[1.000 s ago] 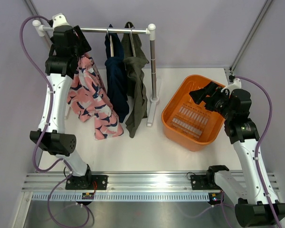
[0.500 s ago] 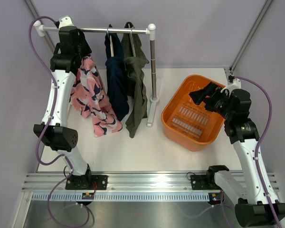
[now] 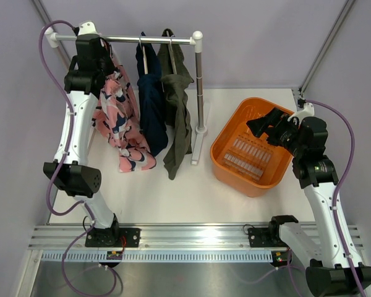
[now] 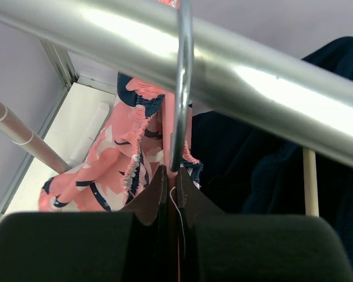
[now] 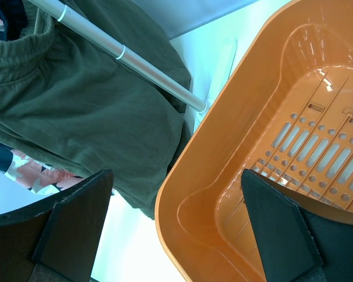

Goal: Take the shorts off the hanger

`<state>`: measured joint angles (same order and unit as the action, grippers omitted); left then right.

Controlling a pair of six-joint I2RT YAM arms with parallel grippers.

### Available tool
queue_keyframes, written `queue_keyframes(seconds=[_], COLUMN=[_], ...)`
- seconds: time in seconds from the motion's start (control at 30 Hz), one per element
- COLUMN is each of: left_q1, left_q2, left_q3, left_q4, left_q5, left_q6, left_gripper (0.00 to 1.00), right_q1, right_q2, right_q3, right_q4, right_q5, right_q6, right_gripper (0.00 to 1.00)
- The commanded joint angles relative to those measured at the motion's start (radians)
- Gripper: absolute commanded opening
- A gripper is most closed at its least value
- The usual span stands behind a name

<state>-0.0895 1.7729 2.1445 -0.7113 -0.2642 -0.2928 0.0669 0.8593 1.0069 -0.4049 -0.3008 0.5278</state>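
Three shorts hang from a metal rail (image 3: pixel 148 40): pink patterned (image 3: pixel 120 124), dark navy (image 3: pixel 151 105) and olive green (image 3: pixel 179 117). My left gripper (image 3: pixel 103 60) is up at the rail's left end. In the left wrist view its jaws (image 4: pixel 172 171) are shut on the hanger of the pink shorts (image 4: pixel 106 164), with a pink sliver and a white thread between them. The hanger's wire hook (image 4: pixel 182 88) comes down to their tips. My right gripper (image 3: pixel 264 124) hovers open over the orange basket (image 3: pixel 217 145), holding nothing (image 5: pixel 176 176).
The rack's upright post (image 3: pixel 200 86) stands between the clothes and the basket, its foot on the white table (image 3: pixel 173 192). The rail (image 4: pixel 253 76) passes close over my left jaws. In the right wrist view the olive shorts (image 5: pixel 88 111) hang beside the basket rim (image 5: pixel 223 117).
My left arm came down a little at the rail and its jaws shut on the hanger of the pink shorts. The pink cloth has bunched narrower and swung in. The right arm has not moved.
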Motion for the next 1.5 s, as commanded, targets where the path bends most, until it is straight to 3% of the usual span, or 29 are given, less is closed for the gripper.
queue_keyframes(seconds=[0.0, 0.2, 0.4, 0.87, 1.1, 1.27, 1.47], left_q1=[0.005, 0.005, 0.002, -0.13, -0.214, -0.23, -0.23], left_q2=[-0.091, -0.141, -0.158, -0.421, -0.657, -0.857, -0.952], left_q3=[0.078, 0.095, 0.101, -0.3, -0.564, -0.676, -0.67], left_q4=[0.062, 0.066, -0.045, -0.043, 0.045, 0.069, 0.007], left_q5=[0.042, 0.063, 0.074, -0.039, -0.11, -0.06, 0.201], left_q6=[0.041, 0.052, 0.024, 0.001, -0.04, -0.028, -0.014], left_gripper=[0.0, 0.0, 0.0, 0.0, 0.0, 0.0, 0.0], right_q1=[-0.003, -0.004, -0.003, -0.004, -0.003, 0.005, 0.013], right_q2=[-0.014, -0.023, -0.026, -0.026, 0.02, 0.024, 0.032], right_q3=[0.013, 0.006, -0.001, -0.008, 0.03, 0.055, 0.071], right_q4=[0.012, 0.021, 0.028, 0.031, 0.037, 0.006, 0.006], right_q5=[-0.015, -0.02, -0.021, -0.054, -0.191, -0.187, -0.218], right_q6=[-0.015, -0.018, -0.017, -0.02, -0.031, -0.068, -0.06], right_gripper=[0.99, 0.99, 1.0, 0.99, 0.99, 0.99, 0.99])
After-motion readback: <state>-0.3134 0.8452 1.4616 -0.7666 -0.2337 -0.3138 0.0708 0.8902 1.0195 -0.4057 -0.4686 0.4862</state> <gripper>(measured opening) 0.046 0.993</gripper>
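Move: The left hand already grips the pink shorts' hanger at the base of its hook. The rail that it hangs on lies about 2 cm ahead and 4 cm above, and the pink shorts' middle some 20 cm below, 2 cm ahead and 3 cm right. The navy shorts hang 13 cm right of the hand, 2 cm ahead and 18 cm lower. From the right hand, the pink shorts are roughly 20 cm ahead, 56 cm left and 10 cm below. Keeping its pinch on the hanger, the left hand lifts the hook some 5 cm while easing back, freeing it from the rail, then draws it back about 25 cm in all, sinking below its starting height and climbing again at the end, clockwise and fingers tipping up by 10-15 degrees. The open right hand drifts a couple of centimetres left, turning some 10 degrees counter-clockwise. ##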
